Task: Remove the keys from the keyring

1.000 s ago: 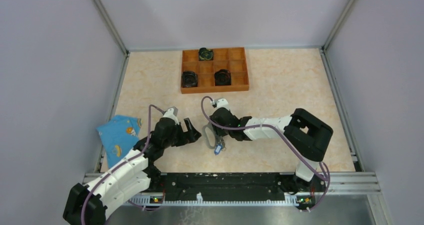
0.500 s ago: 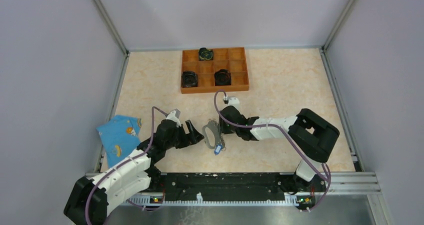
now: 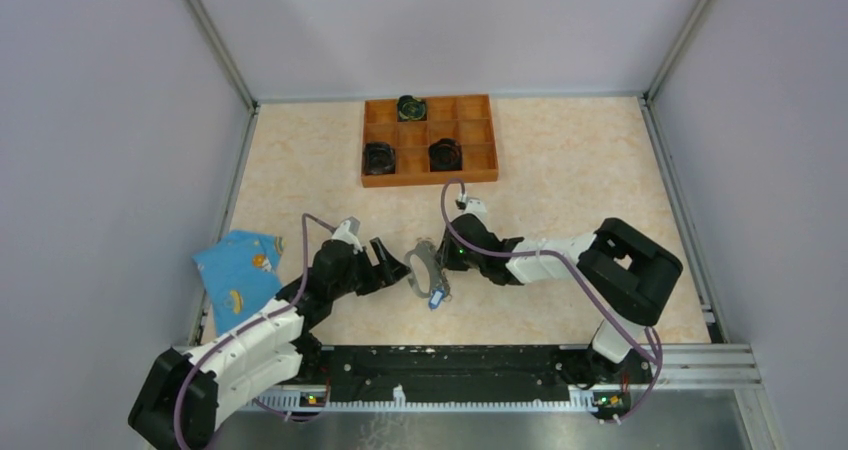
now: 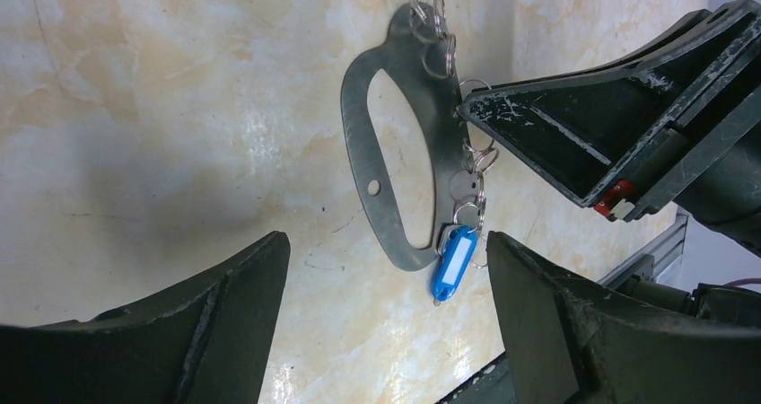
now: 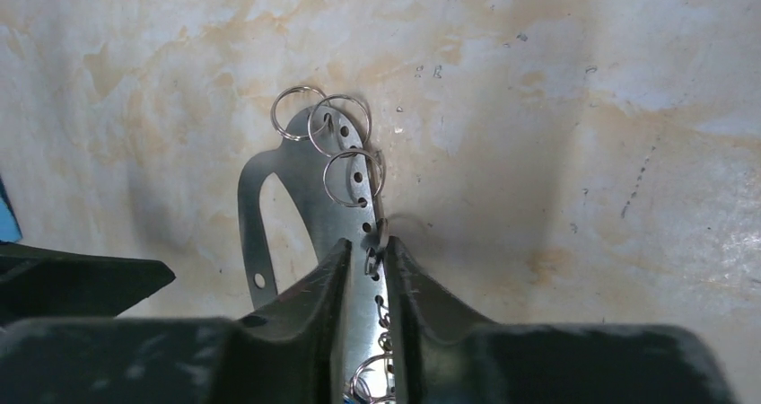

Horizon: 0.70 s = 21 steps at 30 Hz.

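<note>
The keyring [image 3: 422, 267] is a grey metal oval loop lying flat on the table, with several small split rings along its holed rim [image 5: 336, 188]. The keys show as one small blue-headed piece [image 4: 453, 260] hanging from a split ring at the loop's near end [image 3: 436, 298]. My right gripper [image 5: 366, 242] stands over the holed rim. Its jaws are narrowed to a slim gap with a small upright ring in it. My left gripper [image 4: 386, 242] is open wide just left of the loop [image 3: 397, 267], touching nothing.
A wooden compartment tray [image 3: 430, 179] at the back holds three round black objects [image 3: 444, 153]. A light-blue packet [image 3: 237, 267] lies at the left wall beside my left arm. Metal rails and grey walls close in the table.
My right gripper has turned in place and its jaws have narrowed a lot. The left jaws have closed slightly. The keyring has stayed in the same spot.
</note>
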{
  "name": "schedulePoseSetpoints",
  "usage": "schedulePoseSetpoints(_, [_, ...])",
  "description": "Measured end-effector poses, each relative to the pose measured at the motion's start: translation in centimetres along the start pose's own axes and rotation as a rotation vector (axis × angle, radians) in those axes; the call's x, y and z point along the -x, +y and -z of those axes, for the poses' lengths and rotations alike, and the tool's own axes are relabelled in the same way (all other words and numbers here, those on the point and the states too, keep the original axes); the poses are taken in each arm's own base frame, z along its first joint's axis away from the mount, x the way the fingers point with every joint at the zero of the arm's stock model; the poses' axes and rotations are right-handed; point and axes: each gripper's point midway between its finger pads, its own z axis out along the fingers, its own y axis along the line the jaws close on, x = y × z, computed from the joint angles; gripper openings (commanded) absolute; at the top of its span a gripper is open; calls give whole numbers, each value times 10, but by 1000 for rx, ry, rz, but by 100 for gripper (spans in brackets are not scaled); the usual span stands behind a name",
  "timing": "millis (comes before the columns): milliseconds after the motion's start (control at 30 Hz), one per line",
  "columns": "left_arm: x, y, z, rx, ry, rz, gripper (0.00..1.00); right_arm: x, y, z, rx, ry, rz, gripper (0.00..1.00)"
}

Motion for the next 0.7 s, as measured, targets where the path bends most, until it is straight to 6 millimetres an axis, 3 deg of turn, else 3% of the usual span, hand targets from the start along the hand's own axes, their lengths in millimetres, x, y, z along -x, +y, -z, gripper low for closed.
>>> schedulePoseSetpoints(67, [-2, 2, -1, 1, 3, 7, 86, -1, 0, 0, 3, 5, -11, 1])
schedulePoseSetpoints(100, [-3, 3, -1, 0, 3, 11, 86, -1, 1, 0, 5, 7, -15, 0])
schedulePoseSetpoints(367, [-8, 4, -3, -21, 9, 19, 85, 1, 18, 7, 88, 18, -23, 0])
schedulePoseSetpoints(700, [4, -22, 9, -202, -94, -48, 83, 29, 69, 58, 367, -60, -32, 0])
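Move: A small wire ring on the holed edge of the flat grey keyring plate already stands between my right fingertips, at most 1 cm below the hand point. From that hand, the plate's middle is about 2 cm back and 2 cm left; the blue tag lies some 7 cm back and 1 cm left; the loose rings at the plate's far end are 4 cm ahead and 3 cm left. From my left hand the small ring is about 4 cm ahead, 8 cm right and 5 cm lower. I shut my right fingers on the small ring, then, after a brief hold low down, lift it fast, about 9 cm up, drifting left and a little back, while the fingers swing some 20 degrees up and to the left. My left hand, empty and wide open beside the plate, dips 1 cm, then rises about 3 cm with its fingertips tilting up. ##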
